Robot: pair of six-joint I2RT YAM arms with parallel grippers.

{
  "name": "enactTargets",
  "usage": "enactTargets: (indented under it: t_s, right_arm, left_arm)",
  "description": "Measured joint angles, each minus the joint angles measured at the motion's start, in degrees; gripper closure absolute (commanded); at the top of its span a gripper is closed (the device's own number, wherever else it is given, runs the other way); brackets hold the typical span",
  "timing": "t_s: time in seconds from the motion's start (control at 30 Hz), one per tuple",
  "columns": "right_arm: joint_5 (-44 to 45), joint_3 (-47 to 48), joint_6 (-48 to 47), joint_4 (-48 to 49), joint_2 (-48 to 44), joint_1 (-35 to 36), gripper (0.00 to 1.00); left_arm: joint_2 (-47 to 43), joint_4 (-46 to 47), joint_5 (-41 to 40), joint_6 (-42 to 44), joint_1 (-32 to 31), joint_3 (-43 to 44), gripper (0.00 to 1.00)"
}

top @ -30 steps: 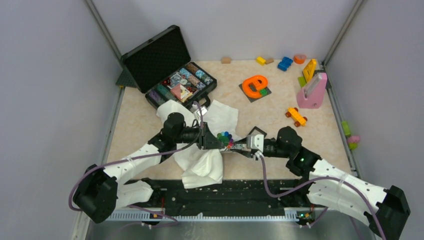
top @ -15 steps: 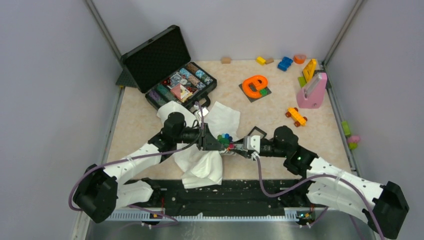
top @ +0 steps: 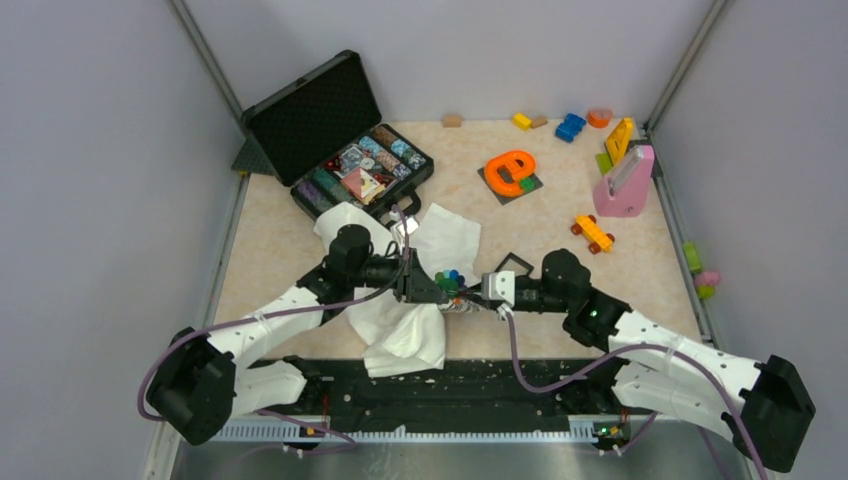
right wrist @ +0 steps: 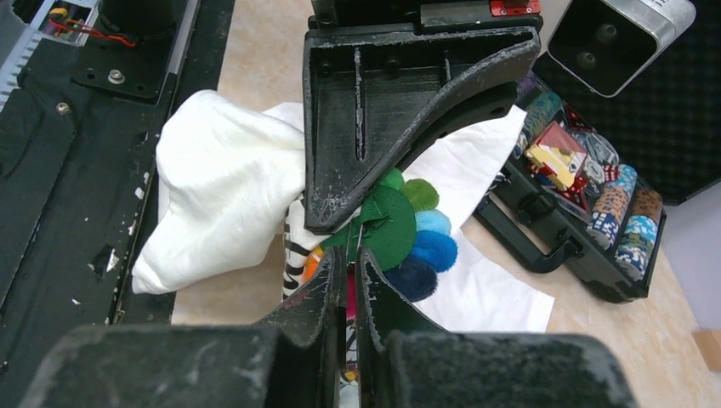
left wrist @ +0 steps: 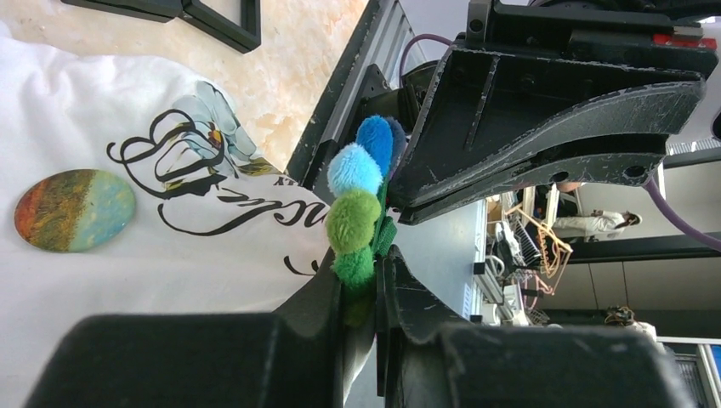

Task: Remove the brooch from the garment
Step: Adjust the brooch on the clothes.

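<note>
The brooch (top: 452,277), a ring of fuzzy green and blue balls on a green felt back, is lifted above the table between both grippers. My left gripper (left wrist: 361,268) is shut on its green balls (left wrist: 353,217) together with a fold of the garment (left wrist: 170,255), white cloth with dark script. My right gripper (right wrist: 344,255) meets it from the right, jaws nearly together on the thin pin at the brooch's back (right wrist: 400,234). The garment (top: 440,235) lies bunched under and behind the left gripper (top: 432,285). The right gripper (top: 465,300) touches the brooch.
An open black case (top: 360,170) of chips stands at the back left. An orange letter (top: 510,172), an orange toy car (top: 593,233), a pink holder (top: 625,185) and small blocks (top: 570,127) lie back right. A round badge (left wrist: 75,210) sits on the cloth.
My right arm has barely moved at the brooch and its jaws have come together there. The left gripper has kept its hold in the same place.
</note>
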Motion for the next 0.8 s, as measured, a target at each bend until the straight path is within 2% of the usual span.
enactTargets:
  t_s: [0.03,0.13,0.23,0.37,0.5,0.8]
  right_arm:
    - [0.1,0.2,0.0,-0.4,0.0,0.0,1.00]
    - [0.2,0.9,1.1,-1.3,0.1,0.0,1.00]
    - [0.5,2.1,4.9,-2.2,0.8,0.2,1.00]
    - [1.5,5.6,12.1,-5.8,3.0,0.3,1.00]
    - [2.7,9.4,17.4,-10.6,4.8,0.3,1.00]
    - [3.9,13.5,26.7,-16.3,6.4,0.3,1.00]
  left_arm:
    - [0.0,0.0,0.0,0.3,0.0,0.0,0.77]
    - [0.0,-0.2,0.4,1.7,-0.1,0.2,0.44]
    - [-0.5,-0.1,0.2,4.5,-1.0,0.7,0.29]
    - [-4.7,0.5,-1.9,9.6,-1.5,0.2,0.27]
    - [-8.5,3.4,-3.0,13.6,-1.5,-1.1,0.31]
    - [-11.0,4.4,-7.6,22.3,-3.3,-5.7,0.26]
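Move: Between the two grippers hangs the flower brooch, still clamped by the left fingers; its middle is about 2 cm right, 1 cm ahead of and 1 cm above the left hand, and about 2 cm left, 1 cm ahead of and 1 cm above the right. From the left hand, the nearer black frame lies some 14 cm right, 3 cm ahead; the case handle 10 cm left, 16 cm ahead; the bunched shirt 10 cm left, 13 cm back, all roughly 16 cm below. Opening wide, the left fingers let go of the brooch; that hand rises about 3 cm and sinks back most of the way around it, rolling some 30 degrees so its forward side lifts. The right fingers finish shutting and keep pinching the brooch at its back, rolling the opposite way by about 30 degrees, forward side down, while easing about 1 cm left and up. ##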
